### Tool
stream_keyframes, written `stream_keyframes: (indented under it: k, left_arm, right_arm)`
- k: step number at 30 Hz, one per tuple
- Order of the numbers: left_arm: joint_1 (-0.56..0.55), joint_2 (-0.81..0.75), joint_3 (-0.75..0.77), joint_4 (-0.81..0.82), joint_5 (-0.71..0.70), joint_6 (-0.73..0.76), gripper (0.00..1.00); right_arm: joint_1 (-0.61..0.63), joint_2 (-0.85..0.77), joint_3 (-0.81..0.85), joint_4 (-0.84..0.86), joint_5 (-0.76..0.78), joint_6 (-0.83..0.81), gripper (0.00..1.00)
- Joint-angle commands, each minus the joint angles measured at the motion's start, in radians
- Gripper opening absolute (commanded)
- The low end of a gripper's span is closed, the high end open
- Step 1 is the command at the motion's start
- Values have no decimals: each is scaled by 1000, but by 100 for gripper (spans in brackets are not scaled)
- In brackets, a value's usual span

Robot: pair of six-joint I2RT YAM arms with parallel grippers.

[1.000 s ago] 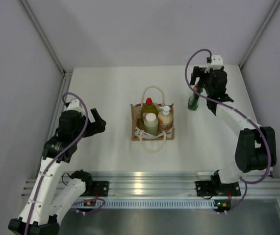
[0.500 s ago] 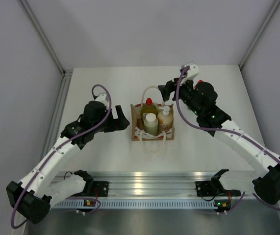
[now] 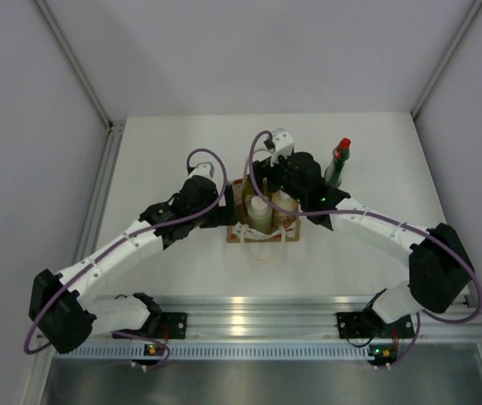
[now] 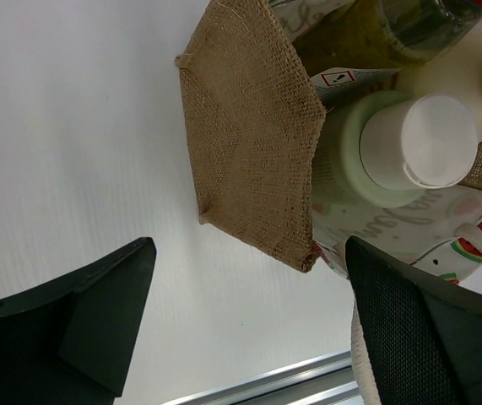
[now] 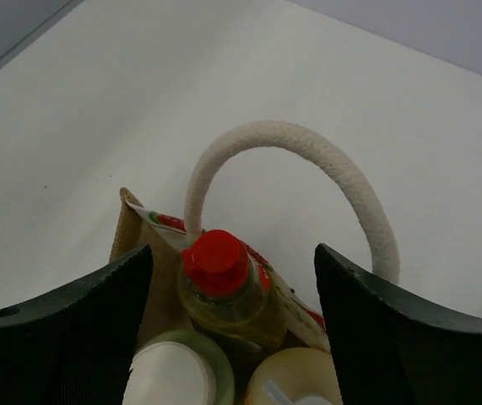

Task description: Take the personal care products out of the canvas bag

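Note:
The canvas bag [image 3: 249, 234] stands upright mid-table, and its tan side [image 4: 253, 143] shows in the upper middle of the left wrist view. Three personal care products stand in it: a yellow bottle with a red cap [image 5: 219, 261], a pale green one with a white cap [image 4: 418, 139] and a cream one [image 5: 300, 375]. My right gripper [image 5: 232, 329] hangs open over the bag, its fingers either side of the yellow bottle with gaps showing. My left gripper [image 4: 249, 312] is wide open at the bag's left near corner. A dark green bottle with a red cap [image 3: 338, 164] stands on the table at the back right.
A cream rope handle [image 5: 308, 152] arches up behind the yellow bottle; the other handle [image 3: 266, 251] lies on the table in front of the bag. Grey walls close in the table on three sides, and a metal rail [image 3: 249, 308] runs along the near edge.
My right arm has left the dark green bottle standing at the back right and swung left over the bag, jaws narrowing a little. My left arm has reached right to the bag's side.

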Motion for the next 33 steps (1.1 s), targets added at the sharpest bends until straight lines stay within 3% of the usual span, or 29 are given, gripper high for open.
stream_keyframes:
  k: [1, 5, 19, 28, 33]
  left_arm:
    - [-8, -5, 26, 65, -61, -29, 98]
    - [-10, -8, 12, 65, -61, -27, 98]
    - [-10, -28, -19, 64, -55, -24, 98]
    - [-10, -43, -24, 62, -61, -14, 98]
    - [-10, -51, -27, 62, -67, -7, 98]
  right_arm:
    - [14, 22, 29, 125, 42, -7, 74]
    - [16, 67, 35, 158, 23, -9, 65]
    - [27, 148, 10, 278, 12, 0, 50]
    - [28, 171, 4, 283, 6, 6, 48]
    - [28, 165, -16, 293, 6, 12, 36]
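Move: The olive bottle with the red cap stands in the canvas bag ahead of my right hand. Its middle is about 4 cm ahead, 3 cm left and 12 cm below, with the cap only some 4 cm lower than my pads. The white-capped jar stands about 8 cm nearer than that bottle and 1 cm to its right; the pump bottle is 8 cm to its right and 4 cm nearer. From my left hand the olive bottle lies roughly 7 cm ahead, 10 cm right and 6 cm below. I ease my right hand down about 3 cm while reaching some 3.5 cm diagonally forward and left, over the bag's opening to the olive bottle's red cap, slowing as I get there. On the way I draw the wide-set fingers in to roughly half their gap, until the pads sit on both sides of the cap, meeting it near the tips. The wrist hardly turns. ##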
